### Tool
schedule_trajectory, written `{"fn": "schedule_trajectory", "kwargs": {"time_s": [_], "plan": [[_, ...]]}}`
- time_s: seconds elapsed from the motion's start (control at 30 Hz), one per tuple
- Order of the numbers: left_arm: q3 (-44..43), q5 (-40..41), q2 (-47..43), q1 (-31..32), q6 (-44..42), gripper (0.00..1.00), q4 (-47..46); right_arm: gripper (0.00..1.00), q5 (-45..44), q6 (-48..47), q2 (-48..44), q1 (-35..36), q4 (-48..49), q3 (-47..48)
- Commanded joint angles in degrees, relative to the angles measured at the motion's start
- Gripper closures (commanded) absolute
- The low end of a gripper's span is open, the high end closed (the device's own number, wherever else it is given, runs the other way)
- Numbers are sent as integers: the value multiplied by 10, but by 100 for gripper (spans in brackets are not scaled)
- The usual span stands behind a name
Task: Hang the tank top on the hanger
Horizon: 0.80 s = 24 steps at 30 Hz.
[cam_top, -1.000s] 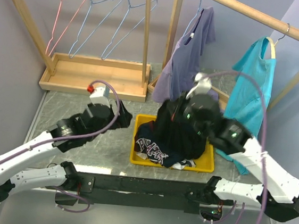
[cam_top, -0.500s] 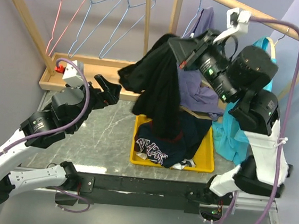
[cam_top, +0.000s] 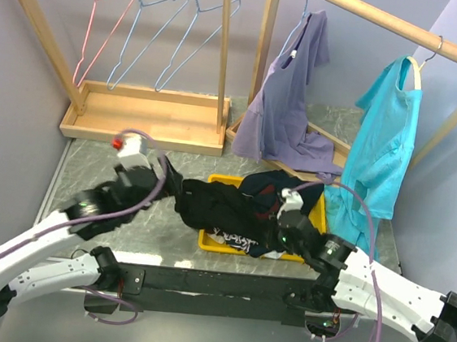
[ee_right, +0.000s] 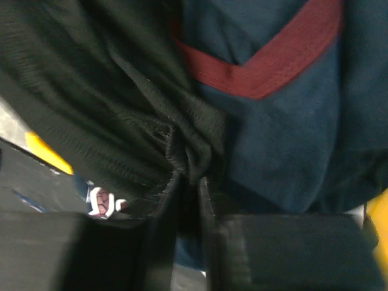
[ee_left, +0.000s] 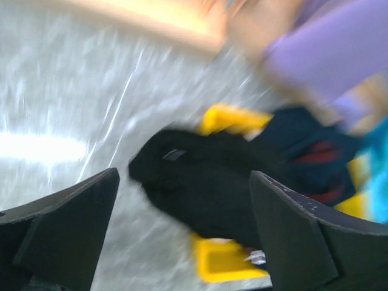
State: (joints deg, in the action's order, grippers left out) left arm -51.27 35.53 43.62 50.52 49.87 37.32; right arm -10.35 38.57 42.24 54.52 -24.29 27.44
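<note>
The black tank top (cam_top: 212, 206) lies crumpled over the left rim of the yellow tray (cam_top: 297, 254) and onto the table. My right gripper (cam_top: 265, 224) is low over the tray. In its wrist view the fingers stand a narrow slit apart at the right gripper (ee_right: 189, 179), with a puckered fold of the tank top (ee_right: 121, 103) pinched at their tips. My left gripper (ee_left: 182, 224) hangs wide open just left of the tank top (ee_left: 206, 182), touching nothing. A pale blue-grey hanger (cam_top: 145, 27) hangs on the left rack, far from both grippers.
A second blue-grey hanger (cam_top: 196, 29) and a pink hanger (cam_top: 92, 30) hang on the same rack. A navy garment (ee_right: 285, 91) with a red collar fills the tray. A lilac shirt (cam_top: 289, 104) and a teal shirt (cam_top: 382, 146) hang on the right rack.
My right arm has swung down from high above the tray, bringing the tank top onto the tray's left rim and the table. The left gripper is now nearer to it.
</note>
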Motion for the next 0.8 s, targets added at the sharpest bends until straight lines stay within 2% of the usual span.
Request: {"fn": "schedule_trajectory", "kwargs": {"time_s": [0.0, 0.03, 0.07, 0.2, 0.4, 0.5, 0.67, 0.77], "plan": [[66, -45, 32, -17, 53, 11, -47, 66, -34, 37, -59, 6, 17, 4], [84, -64, 43, -24, 55, 15, -74, 57, -44, 34, -65, 7, 9, 10], [92, -77, 52, -43, 61, 18, -87, 54, -54, 28, -71, 6, 3, 16], [126, -149, 88, -89, 59, 24, -167, 45, -88, -13, -46, 6, -2, 76], [144, -179, 105, -115, 53, 28, -214, 44, -90, -74, 59, 6, 48, 156], [147, -179, 114, -119, 61, 31, -216, 44, -60, -109, 121, 5, 86, 204], [158, -181, 129, -135, 59, 42, -231, 44, -71, -128, 249, 25, 65, 301], [152, -170, 154, -137, 52, 45, -222, 44, -69, -132, 271, 29, 70, 324]]}}
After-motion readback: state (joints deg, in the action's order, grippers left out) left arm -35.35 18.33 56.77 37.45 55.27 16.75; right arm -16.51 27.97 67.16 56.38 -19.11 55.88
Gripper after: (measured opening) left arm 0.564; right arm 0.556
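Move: Some 19 cm below the left hand, about 2 cm ahead and 3 cm to its right, lies the left end of the black tank top, spilling over the yellow bin's left rim. From the right hand, that end is roughly 24 cm to the left, 5 cm ahead and 4 cm lower. The bin's middle is about 4 cm ahead and 1 cm left of the right hand, 7 cm down; the navy garment lies 10 cm ahead and 3 cm right, 5 cm down. Sinking about 12 cm towards the tank top's left end, the left hand also eases forward, tips down some 15 degrees and partly closes its wide-open fingers. The right hand opens halfway and lets go of the cloth, rises roughly 10 cm, then sweeps forward and left over the tank top towards that same end, fingers tilting up. ##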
